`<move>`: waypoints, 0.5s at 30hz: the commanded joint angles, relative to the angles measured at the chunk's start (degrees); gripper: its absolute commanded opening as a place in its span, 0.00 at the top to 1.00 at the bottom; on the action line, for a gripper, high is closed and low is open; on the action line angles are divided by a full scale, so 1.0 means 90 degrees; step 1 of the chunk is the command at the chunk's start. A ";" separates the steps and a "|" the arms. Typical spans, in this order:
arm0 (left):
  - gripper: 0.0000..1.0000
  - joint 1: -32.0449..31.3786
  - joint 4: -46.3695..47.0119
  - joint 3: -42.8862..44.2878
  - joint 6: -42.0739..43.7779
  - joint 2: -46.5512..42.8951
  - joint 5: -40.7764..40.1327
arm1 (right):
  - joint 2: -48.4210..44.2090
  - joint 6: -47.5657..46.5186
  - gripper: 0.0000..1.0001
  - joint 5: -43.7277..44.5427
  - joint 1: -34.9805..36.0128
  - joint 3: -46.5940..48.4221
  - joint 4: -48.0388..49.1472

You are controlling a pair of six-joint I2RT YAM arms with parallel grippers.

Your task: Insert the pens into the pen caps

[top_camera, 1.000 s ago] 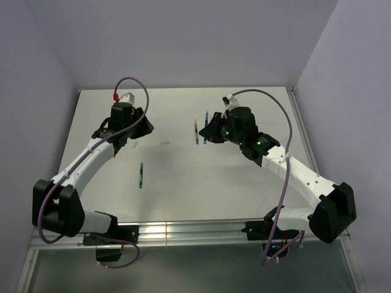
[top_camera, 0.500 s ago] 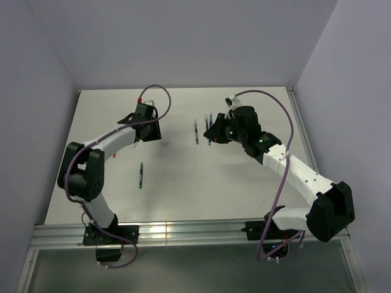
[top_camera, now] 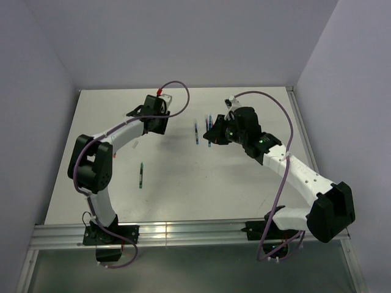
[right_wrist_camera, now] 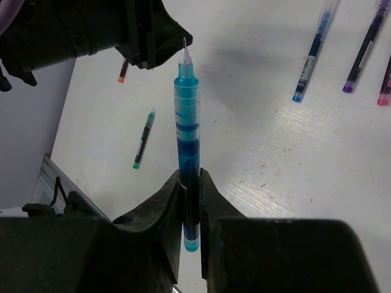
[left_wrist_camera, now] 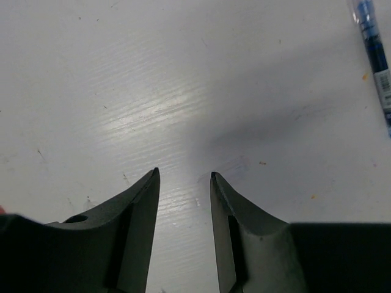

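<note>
My right gripper (right_wrist_camera: 190, 177) is shut on a light blue pen (right_wrist_camera: 186, 122), held above the table with its uncapped fine tip pointing toward the left arm's head (right_wrist_camera: 122, 30). My left gripper (left_wrist_camera: 183, 174) is open, close over bare table, with nothing between its fingers. A dark blue pen (left_wrist_camera: 374, 49) lies beyond it to the right. From above, the left gripper (top_camera: 159, 125) and right gripper (top_camera: 211, 135) face each other across the middle of the table. I cannot make out the pen caps in any view.
A green pen (top_camera: 141, 175) lies alone at centre-left. Blue (right_wrist_camera: 313, 52), purple (right_wrist_camera: 363, 52) and pink-tipped (right_wrist_camera: 386, 85) pens lie side by side near the right gripper. An orange-tipped pen (right_wrist_camera: 123, 72) peeks out from behind the left arm. Walls enclose the table's far and side edges.
The left arm has swung right from the table's left side toward the centre, nearer the right gripper. The right gripper has hardly moved and still holds the light blue pen.
</note>
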 commanded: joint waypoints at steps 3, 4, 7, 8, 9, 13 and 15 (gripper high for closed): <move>0.56 -0.0122 0.0150 -0.0240 0.1060 -0.0089 0.0106 | -0.0262 -0.0076 1.00 -0.0099 -0.0065 -0.0097 0.0164; 0.55 -0.0142 0.0170 -0.0290 0.1080 -0.0129 0.0175 | -0.0271 -0.0076 1.00 -0.0079 -0.0065 -0.0117 0.0183; 0.55 -0.0181 0.0083 -0.0281 0.1177 -0.0052 0.0322 | -0.0272 -0.0066 1.00 -0.0079 -0.0065 -0.0117 0.0193; 0.55 -0.0201 0.0063 -0.0213 0.1207 0.0065 0.0342 | -0.0272 -0.0057 1.00 -0.0089 -0.0065 -0.0127 0.0203; 0.54 -0.0269 0.0024 -0.0164 0.1217 0.0134 0.0351 | -0.0262 -0.0066 1.00 -0.0099 -0.0065 -0.0127 0.0203; 0.54 -0.0562 -0.0015 -0.0144 0.1324 0.0417 0.0098 | -0.0272 -0.0076 1.00 -0.0011 -0.0065 -0.0146 0.0193; 0.54 -0.0582 -0.0005 -0.0183 0.1324 0.0544 0.0078 | -0.0262 -0.0076 1.00 -0.0011 -0.0065 -0.0147 0.0193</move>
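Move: A clear pen cap lies almost beneath the empty left hand, roughly 8 cm lower, 2 cm to its right and about 1 cm back. A capped blue pen stands some 15 cm to the right of that cap and 5 cm farther out; another cap is about 16 cm to the left of it and 1 cm nearer the base. From the right hand, the aimed-at cap lies about 11 cm ahead, 20 cm left and 21 cm lower. Touching nothing yet, the left hand heads down onto the clear pen cap, sinking about 4.5 cm while it draws back some 3 cm and slides 2 cm right. The wrist turns roughly 15 degrees, mostly clockwise with a slight roll that lifts the hand's left side; the fingers stay part open. ##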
